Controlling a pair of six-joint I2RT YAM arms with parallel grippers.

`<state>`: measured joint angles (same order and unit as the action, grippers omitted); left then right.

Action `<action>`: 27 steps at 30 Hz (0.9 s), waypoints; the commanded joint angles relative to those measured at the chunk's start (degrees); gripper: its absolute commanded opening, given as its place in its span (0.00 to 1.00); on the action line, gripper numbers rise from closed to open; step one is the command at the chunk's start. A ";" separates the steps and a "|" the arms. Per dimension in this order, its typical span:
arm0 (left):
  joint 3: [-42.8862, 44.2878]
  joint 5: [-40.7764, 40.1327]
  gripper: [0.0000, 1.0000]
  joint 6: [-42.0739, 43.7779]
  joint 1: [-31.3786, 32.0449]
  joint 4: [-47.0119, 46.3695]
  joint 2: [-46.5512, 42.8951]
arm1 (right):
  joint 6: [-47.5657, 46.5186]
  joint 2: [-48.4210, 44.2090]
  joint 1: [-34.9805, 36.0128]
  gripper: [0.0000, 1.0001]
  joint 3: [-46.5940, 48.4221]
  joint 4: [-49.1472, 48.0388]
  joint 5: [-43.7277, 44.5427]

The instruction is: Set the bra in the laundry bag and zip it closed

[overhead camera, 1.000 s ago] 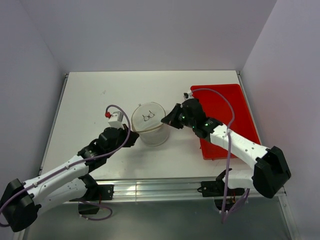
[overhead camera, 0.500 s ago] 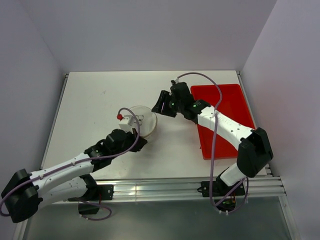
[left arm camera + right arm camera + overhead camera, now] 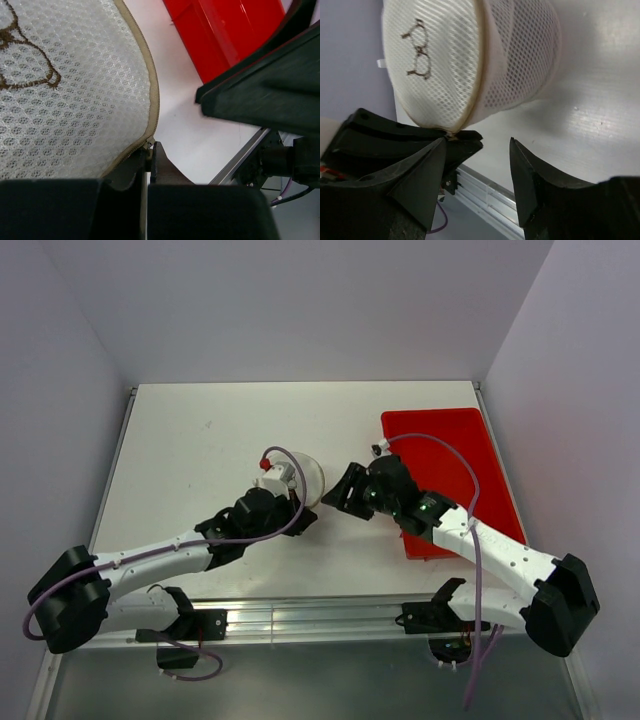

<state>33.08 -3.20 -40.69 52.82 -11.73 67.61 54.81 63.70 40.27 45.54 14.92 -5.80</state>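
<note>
The laundry bag is a white mesh dome with a tan zipper rim, lying on its side on the table. It fills the left wrist view and shows in the right wrist view. My left gripper is shut on the zipper pull at the bag's rim; it also shows in the right wrist view. My right gripper is open and empty just right of the bag, with its jaws wide apart. The bra is out of view.
The red tray stands at the right side of the white table, under my right arm, and shows in the left wrist view. The aluminium rail runs along the near edge. Walls close in on three sides.
My left gripper has moved right along the bag's rim, and the bag has shifted right with it. My right gripper swung back, then came close to the bag's right side again.
</note>
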 commanded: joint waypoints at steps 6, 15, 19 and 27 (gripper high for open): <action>3.83 2.24 0.00 1.93 0.71 -4.27 2.17 | 8.99 0.54 0.95 0.60 -5.89 -11.31 -0.26; 3.83 2.76 0.00 1.84 0.80 -4.09 2.26 | 11.64 -0.25 1.04 0.58 -7.66 -13.25 2.81; 4.10 2.76 0.00 1.93 0.97 -4.09 2.26 | 12.34 0.63 1.13 0.46 -7.83 -14.65 2.12; 3.83 2.76 0.00 2.10 1.32 -4.09 2.17 | 12.17 3.09 1.56 0.35 -5.64 -14.30 2.64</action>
<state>34.54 -1.30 -39.79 53.74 -13.04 69.97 66.83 65.58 41.30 38.15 2.52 -4.14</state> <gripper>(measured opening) 0.043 0.349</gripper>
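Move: From the open right gripper, the zip rim of the laundry bag just above the left fingertips lies about 3 cm to the left, 1 cm back and 3 cm lower. The left fingertips, already pinching the rim's end, are some 3 cm left, 3 cm back and 4 cm down; the middle of the bag's round lid is about 7 cm left and 4 cm ahead, 2 cm down. From the left gripper, that stretch of rim is about 2 cm ahead, level sideways, 1 cm up. Lower the right gripper about 2 cm onto the zip rim beside the left fingertips, easing it slightly left while rolling its left side up and turning it clockwise, each under 10 degrees. Then close its fingers partway around the rim, not shut. Keep the left pinch and bring that hand some 1.5 cm right to meet it. ##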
